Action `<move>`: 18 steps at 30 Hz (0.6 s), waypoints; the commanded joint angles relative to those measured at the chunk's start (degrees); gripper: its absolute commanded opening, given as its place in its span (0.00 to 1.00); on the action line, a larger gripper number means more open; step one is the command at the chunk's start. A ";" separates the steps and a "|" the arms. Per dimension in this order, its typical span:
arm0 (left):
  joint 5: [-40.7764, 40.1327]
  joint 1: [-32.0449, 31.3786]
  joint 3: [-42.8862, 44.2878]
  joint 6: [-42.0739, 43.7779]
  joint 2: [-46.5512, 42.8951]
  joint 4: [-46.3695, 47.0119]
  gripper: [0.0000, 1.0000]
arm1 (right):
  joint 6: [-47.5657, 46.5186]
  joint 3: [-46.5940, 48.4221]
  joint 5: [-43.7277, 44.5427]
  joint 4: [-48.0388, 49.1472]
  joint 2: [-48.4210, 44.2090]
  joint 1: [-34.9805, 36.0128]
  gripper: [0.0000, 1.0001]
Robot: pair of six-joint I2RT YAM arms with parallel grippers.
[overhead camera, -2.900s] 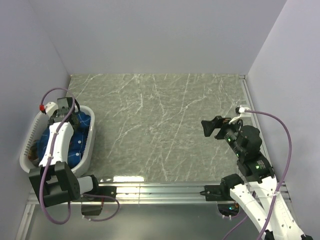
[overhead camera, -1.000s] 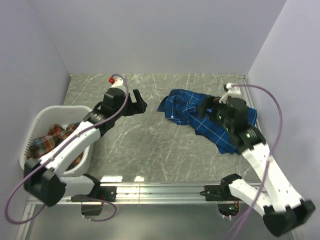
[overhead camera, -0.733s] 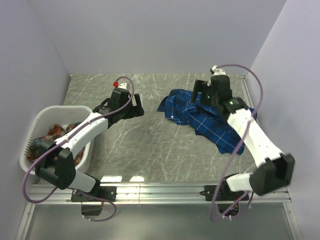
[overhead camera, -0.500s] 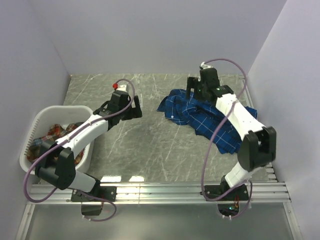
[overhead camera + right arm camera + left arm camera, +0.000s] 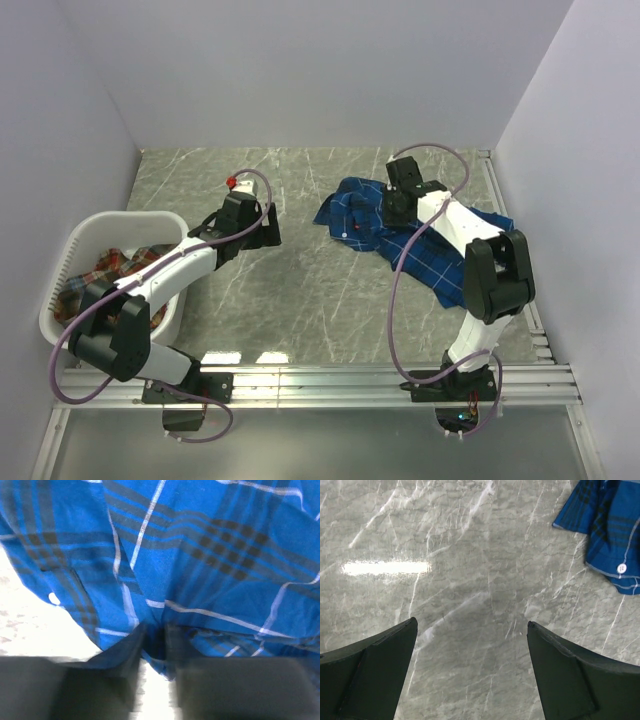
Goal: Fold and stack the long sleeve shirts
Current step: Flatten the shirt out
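Observation:
A royal blue plaid shirt (image 5: 432, 243) lies crumpled on the right half of the table. My right gripper (image 5: 393, 212) is down on the shirt's far left part. In the right wrist view its fingers (image 5: 125, 655) stand close together with a fold of the blue shirt (image 5: 210, 555) pinched in the narrow gap at the right gripper (image 5: 156, 632). My left gripper (image 5: 268, 228) hovers open over bare table, left of the shirt. In the left wrist view, the left gripper (image 5: 471, 623) holds nothing, and a corner of the blue shirt (image 5: 610, 525) with a white button shows top right. A red-orange plaid shirt (image 5: 108, 272) lies in the basket.
A white plastic laundry basket (image 5: 72, 252) stands at the table's left edge, against the wall. Walls close in the table on the left, back and right. A metal rail (image 5: 330, 378) runs along the near edge.
The right arm swung its gripper over the shirt's far left part and the jaws closed from wide open onto the fabric. The left gripper moved from over the basket out over the table and opened wide.

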 commanded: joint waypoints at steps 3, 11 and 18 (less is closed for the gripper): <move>-1.05 0.09 1.52 0.92 -1.65 2.09 0.97 | -0.69 1.13 -0.21 -1.42 -4.08 1.93 0.00; 0.34 0.18 4.59 -1.89 -0.42 0.16 0.97 | -3.33 14.23 -2.67 -8.19 -18.14 1.93 0.00; 10.71 0.18 9.25 -11.10 1.25 1.30 0.96 | -6.49 15.47 -8.56 -10.22 -26.23 1.93 0.00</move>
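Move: The half-closed right fingers already straddle a fold of the shirt, right at the fingertips and about 1 cm below the hand point. The shirt's middle lies about 6 cm to that hand's right and 5 cm back, its left end some 14 cm to the left and 4 cm ahead, both barely below. From the left hand the fold is about 36 cm to the right, roughly level in reach and 5 cm lower. The right hand stays low for an instant while its fingers finish closing and pinch the fold, then it rises ever faster off the table by about 26 cm, easing some 4 cm back towards the base as the wrist tips the fingers up to point farther forward by about 30 degrees. Late on, the open, empty left hand starts up and to its right towards the shirt, by about 4 cm, touching nothing. ##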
